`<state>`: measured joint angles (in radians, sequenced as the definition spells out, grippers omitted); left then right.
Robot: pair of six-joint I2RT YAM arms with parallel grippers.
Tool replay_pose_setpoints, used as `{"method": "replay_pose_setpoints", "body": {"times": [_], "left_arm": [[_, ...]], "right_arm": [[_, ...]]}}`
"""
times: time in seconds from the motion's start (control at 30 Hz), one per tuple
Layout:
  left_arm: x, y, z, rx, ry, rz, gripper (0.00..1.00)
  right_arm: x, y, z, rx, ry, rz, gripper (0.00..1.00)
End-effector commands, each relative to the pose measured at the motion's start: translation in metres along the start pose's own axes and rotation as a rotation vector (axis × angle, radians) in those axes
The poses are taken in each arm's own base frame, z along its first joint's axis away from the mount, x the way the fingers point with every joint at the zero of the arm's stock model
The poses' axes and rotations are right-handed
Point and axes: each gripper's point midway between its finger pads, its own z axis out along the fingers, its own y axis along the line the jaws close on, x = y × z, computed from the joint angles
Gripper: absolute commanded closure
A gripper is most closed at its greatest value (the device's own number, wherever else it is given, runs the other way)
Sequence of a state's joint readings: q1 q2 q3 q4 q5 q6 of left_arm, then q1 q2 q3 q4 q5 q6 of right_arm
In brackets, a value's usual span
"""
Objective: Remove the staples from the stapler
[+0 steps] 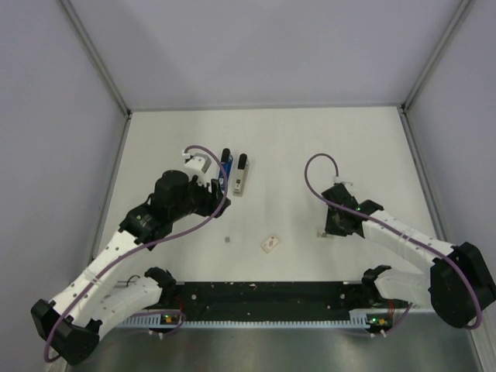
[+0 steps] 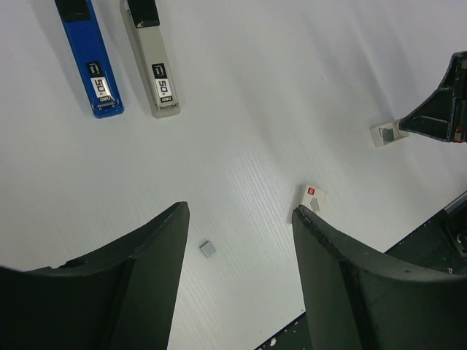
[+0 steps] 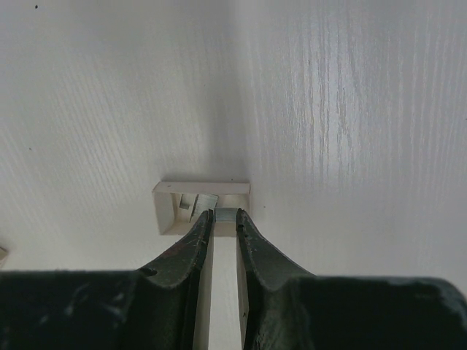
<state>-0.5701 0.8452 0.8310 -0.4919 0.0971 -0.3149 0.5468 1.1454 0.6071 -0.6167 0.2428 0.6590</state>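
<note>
A blue stapler part (image 2: 91, 62) and a grey one (image 2: 153, 62) lie side by side on the white table, also in the top view (image 1: 225, 167) (image 1: 241, 175). My left gripper (image 2: 241, 211) is open and empty above the table, near side of them. A small loose block of staples (image 2: 207, 249) lies between its fingers on the table. My right gripper (image 3: 225, 217) is shut on a short strip of staples (image 3: 225, 214), held at the edge of a small white open box (image 3: 166, 200) that has more staples inside.
A small white staple packet with a red label (image 2: 312, 200) lies near the table's front middle (image 1: 270, 244). The white open box shows in the left wrist view (image 2: 385, 134) beside the right gripper (image 2: 438, 109). The black front rail (image 1: 256, 293) borders the table.
</note>
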Motion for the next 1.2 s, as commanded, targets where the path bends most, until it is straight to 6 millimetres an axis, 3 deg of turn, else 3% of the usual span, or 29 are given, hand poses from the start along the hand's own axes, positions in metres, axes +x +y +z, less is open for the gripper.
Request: {"method": "replay_pose_setpoints", "body": {"times": [0.0, 0.2, 0.37, 0.73, 0.97, 1.17], "left_arm": [[-0.012, -0.002, 0.0, 0.009, -0.043, 0.013, 0.36], [-0.011, -0.002, 0.0, 0.009, -0.043, 0.013, 0.36], [-0.01, -0.002, 0.001, 0.01, -0.04, 0.015, 0.35], [-0.01, -0.001, 0.0, 0.006, -0.043, 0.014, 0.35], [-0.012, 0.001, -0.001, -0.008, -0.05, 0.016, 0.36], [-0.014, 0.006, -0.004, -0.036, -0.066, 0.017, 0.35]], "right_arm": [[-0.01, 0.004, 0.003, -0.009, -0.039, 0.041, 0.85], [-0.012, 0.004, 0.005, -0.004, -0.045, 0.049, 0.81], [-0.011, 0.004, 0.006, -0.002, -0.044, 0.054, 0.71], [-0.021, 0.013, -0.002, -0.043, -0.066, 0.051, 0.69], [-0.034, 0.049, -0.022, -0.199, -0.091, -0.096, 0.67], [-0.033, 0.098, -0.033, -0.359, -0.095, -0.307, 0.62]]}}
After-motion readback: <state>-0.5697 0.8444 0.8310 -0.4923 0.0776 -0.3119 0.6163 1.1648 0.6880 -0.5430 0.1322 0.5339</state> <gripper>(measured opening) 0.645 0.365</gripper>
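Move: The right gripper still pinches a small staple strip at the right-hand end of the open white tray, whose middle is about 1 cm to its left and 2 cm below. The printed white box lies some 16 cm to this hand's left and 3 cm back, and the grey stapler about 25 cm left and 17 cm ahead. From the idle left gripper the tray is roughly 24 cm to the right, 2 cm back and 19 cm down. Keep the right gripper almost in place over the tray, easing forward and left by under a centimetre, and open the fingers part way to let go of the staple strip inside. Then carry the opened gripper left, away from the tray and towards the printed white box, about 4 cm while rising some 3 cm, turning the wrist roughly 15 degrees counter-clockwise. ##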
